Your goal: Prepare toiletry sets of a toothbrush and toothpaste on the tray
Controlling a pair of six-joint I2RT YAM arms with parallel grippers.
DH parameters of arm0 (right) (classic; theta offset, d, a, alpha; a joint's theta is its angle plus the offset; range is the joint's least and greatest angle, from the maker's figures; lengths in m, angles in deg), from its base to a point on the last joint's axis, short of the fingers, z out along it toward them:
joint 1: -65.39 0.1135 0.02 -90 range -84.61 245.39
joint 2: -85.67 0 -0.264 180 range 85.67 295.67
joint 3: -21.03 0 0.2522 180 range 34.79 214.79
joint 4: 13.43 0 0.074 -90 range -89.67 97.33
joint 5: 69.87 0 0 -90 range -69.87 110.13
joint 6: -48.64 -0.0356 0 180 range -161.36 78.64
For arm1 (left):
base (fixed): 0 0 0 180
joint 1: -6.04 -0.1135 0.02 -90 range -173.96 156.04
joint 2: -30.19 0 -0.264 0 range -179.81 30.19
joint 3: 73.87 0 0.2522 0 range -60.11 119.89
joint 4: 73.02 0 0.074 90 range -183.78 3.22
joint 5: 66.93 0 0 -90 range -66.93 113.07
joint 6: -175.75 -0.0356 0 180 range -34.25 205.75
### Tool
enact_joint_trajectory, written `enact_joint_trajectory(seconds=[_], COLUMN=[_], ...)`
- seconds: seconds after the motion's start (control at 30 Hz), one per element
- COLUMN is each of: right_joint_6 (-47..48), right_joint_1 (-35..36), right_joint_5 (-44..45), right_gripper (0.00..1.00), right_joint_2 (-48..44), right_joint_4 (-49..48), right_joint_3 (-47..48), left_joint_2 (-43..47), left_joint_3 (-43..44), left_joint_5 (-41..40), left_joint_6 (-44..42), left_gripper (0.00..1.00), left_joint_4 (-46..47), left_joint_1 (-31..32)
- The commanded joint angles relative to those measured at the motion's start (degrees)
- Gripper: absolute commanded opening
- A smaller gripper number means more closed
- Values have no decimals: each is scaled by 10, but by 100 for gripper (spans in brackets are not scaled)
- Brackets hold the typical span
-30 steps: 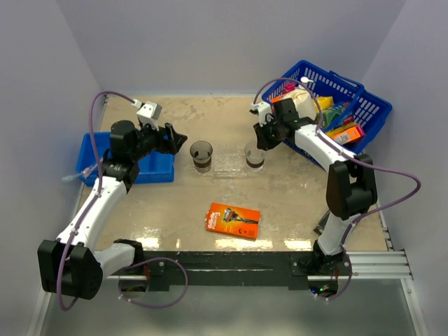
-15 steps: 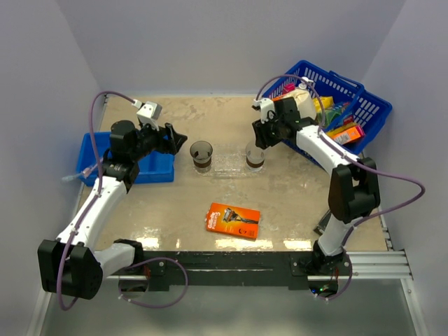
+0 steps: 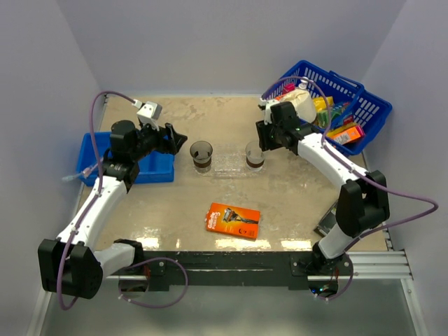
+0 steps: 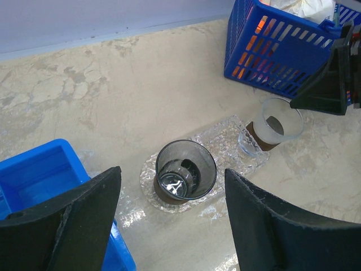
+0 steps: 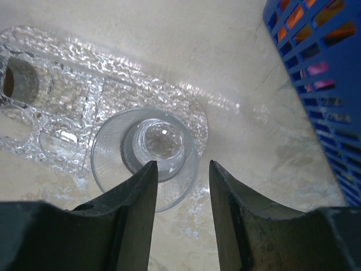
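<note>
The clear tray [image 3: 227,163] lies mid-table with a dark brownish cup [image 3: 201,155] on its left end and a paler cup [image 3: 255,155] on its right end. My right gripper [image 3: 263,138] hovers just behind the paler cup. In the right wrist view the right gripper [image 5: 182,164] is open over that cup's [image 5: 113,152] rim, with nothing between the fingers. My left gripper [image 3: 178,137] hangs left of the dark cup [image 4: 185,169], and the left gripper [image 4: 172,172] stands wide open and empty. I cannot make out a toothbrush or toothpaste.
A blue wire basket [image 3: 364,105] with several colourful packs stands at the back right, close behind the right arm. A blue bin [image 3: 150,170] sits under the left arm. An orange razor pack [image 3: 233,220] lies near the front.
The right jaws have opened wider. The right arm's elbow has swung out to the right and its gripper has drawn slightly back from the paler cup. The left arm has not moved.
</note>
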Motion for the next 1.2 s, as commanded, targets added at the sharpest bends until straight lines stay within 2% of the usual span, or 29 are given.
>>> enact_joint_trajectory(seconds=[0.0,0.47,0.6,0.8,0.97,1.17], right_joint_6=[-62,-106,-110,-117,-117,-124], right_joint_1=[15,18,18,19,19,18], right_joint_5=[62,93,85,76,72,70], right_gripper=[43,38,27,17,12,11], right_joint_2=[-10,-7,-2,5,4,6], right_joint_4=[25,16,9,4,3,3], right_joint_3=[-9,-35,-38,-37,-36,-34], left_joint_2=[-1,4,4,3,4,4], left_joint_3=[18,18,18,18,19,18], left_joint_5=[5,6,6,8,11,12], left_joint_6=[-8,-7,-7,-7,-6,-6], left_gripper=[77,78,78,78,77,77], left_joint_4=[17,17,17,18,18,17], left_joint_1=[3,3,3,3,3,3])
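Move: The right hand is open just above the rim of the right-hand glass cup, whose middle lies about 3 cm to its left, 2 cm back and 8 cm below. The clear tray under the cup is centred some 10 cm left, 3 cm back; the other glass cup stands about 14 cm left of the first, level with it. The blue basket is roughly 15 cm right and 9 cm forward. From the left hand, the right-hand cup is about 20 cm right, 3 cm ahead and 17 cm below. The right hand sinks about 3 cm and draws back some 2 cm, drifting slightly right, while its wrist turns roughly 10 degrees clockwise and tips a little downward, bringing the half-open fingertips down over the right side of the cup's rim. Most of the closing comes once the descent is nearly done: the fingers shut almost fully and pinch the thin cup wall at the rim, one finger inside and one outside, and the hand then holds there. ##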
